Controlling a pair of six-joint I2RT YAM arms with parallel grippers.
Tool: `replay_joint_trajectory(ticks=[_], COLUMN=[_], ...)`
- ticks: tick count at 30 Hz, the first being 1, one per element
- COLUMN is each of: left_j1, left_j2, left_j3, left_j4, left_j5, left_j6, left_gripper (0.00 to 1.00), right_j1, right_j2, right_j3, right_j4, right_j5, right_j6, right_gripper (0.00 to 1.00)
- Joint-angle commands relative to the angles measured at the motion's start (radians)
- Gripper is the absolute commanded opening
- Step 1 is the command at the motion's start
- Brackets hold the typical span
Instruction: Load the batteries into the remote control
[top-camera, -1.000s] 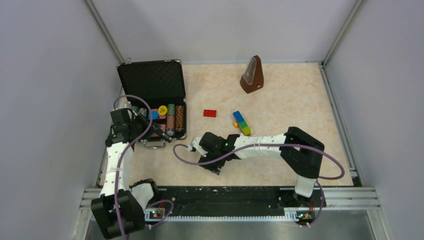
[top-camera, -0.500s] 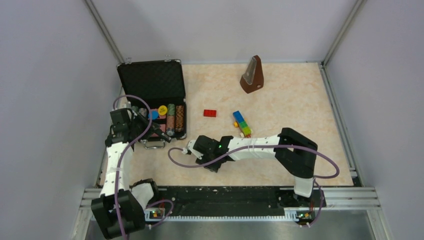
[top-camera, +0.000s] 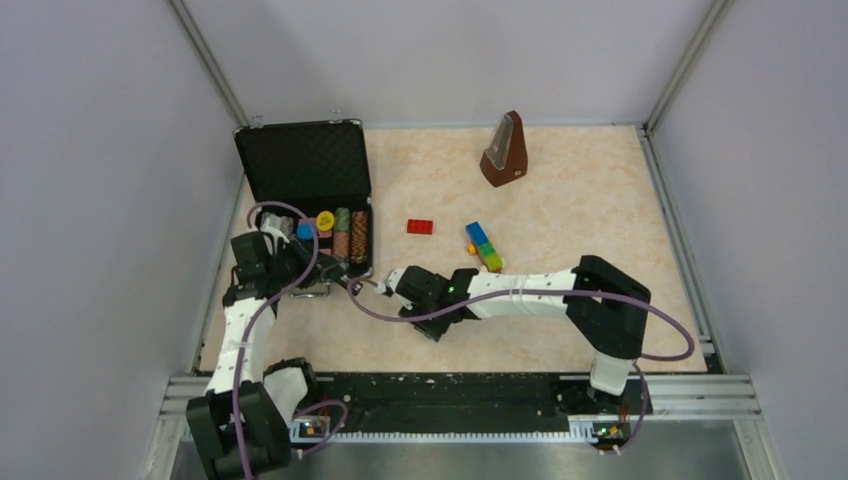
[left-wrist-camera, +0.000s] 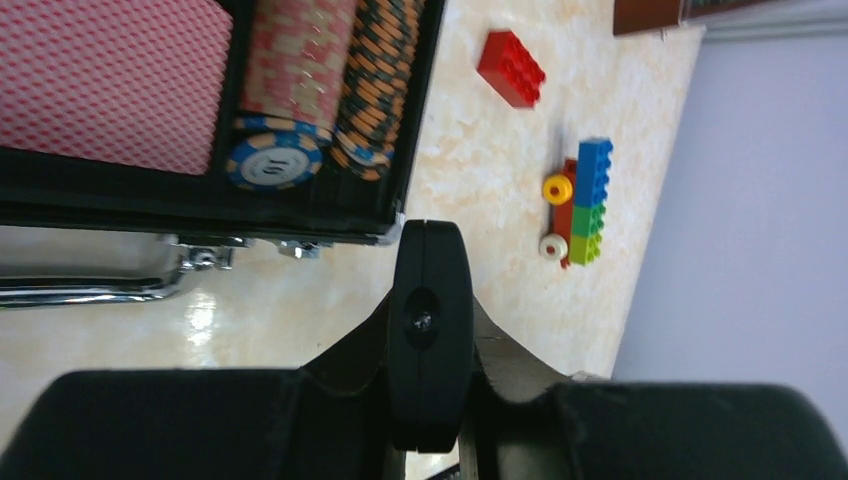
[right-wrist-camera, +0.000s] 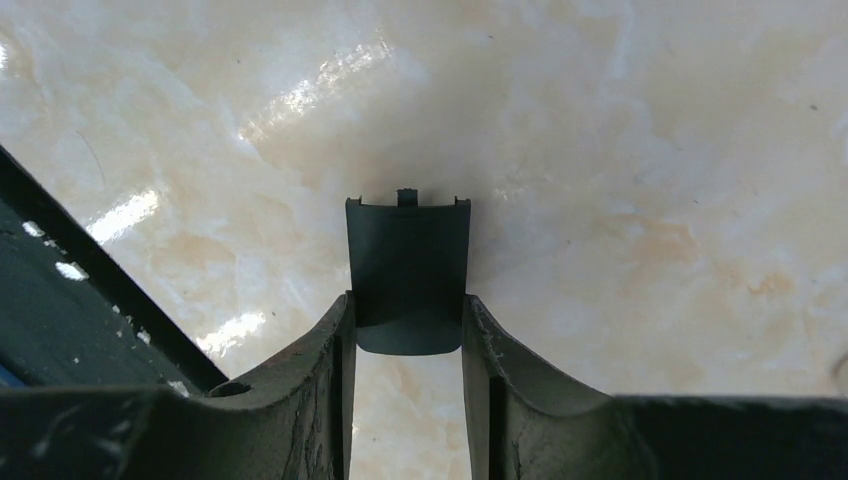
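Note:
The remote control shows end-on in the left wrist view, a slim black bar clamped between my left gripper's fingers. From above, the left gripper holds it out over the table by the case's front corner, pointing at the right gripper. My right gripper is shut on the sides of a small black squarish cover piece, just over the marbled table. The batteries are not in view.
An open black case with rows of poker chips and a metal handle stands at the left. A red brick, a toy-brick train and a brown metronome lie farther back.
My left arm has swung nearer and rightward, bringing the remote control towards the right gripper. The right gripper has closed on the cover piece and shifted slightly.

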Motion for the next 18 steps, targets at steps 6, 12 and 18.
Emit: replay_joint_trajectory(ticks=[6,12,18], left_j1=[-0.2,-0.356,-0.428], left_j2=[-0.079,-0.071,-0.045], left_j3=[-0.076,-0.105,-0.122], left_j4=[0.245,0.363,0.477], left_j5=[0.088,0.031,0.089], left_j6=[-0.037,-0.033,-0.009], left_gripper=[0.0,0.0,0.0], right_j1=[-0.02,-0.02,-0.019], right_j2=[-0.232,-0.321,-0.345], right_j3=[-0.025,-0.033,-0.01], right_j4=[0.033,0.061,0.061], right_j5=[0.014,-0.014,-0.023], right_j6=[0.066,0.086,0.109], right_gripper=[0.31,0.31,0.31])
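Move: The left hand holds the remote control. The battery cover, between the right fingers just above the table, lies about 13 cm back, 20 cm to the right and 11 cm below the left hand. From the right hand, the remote is some 11 cm ahead, 19 cm left and 9 cm up, and the toy car 24 cm ahead and 12 cm right. The chip case's middle is about 13 cm ahead and 9 cm left of the left hand. The left hand carries the remote about 11 cm to the right, away from the chip case and towards the battery cover, also drawing slightly back and up while it swings some 25 degrees clockwise and its fingers tip up a little. Meanwhile the right hand lifts the cover almost straight up by about 11 cm, rolling its left side up nearly 20 degrees, and both grippers keep their hold. ##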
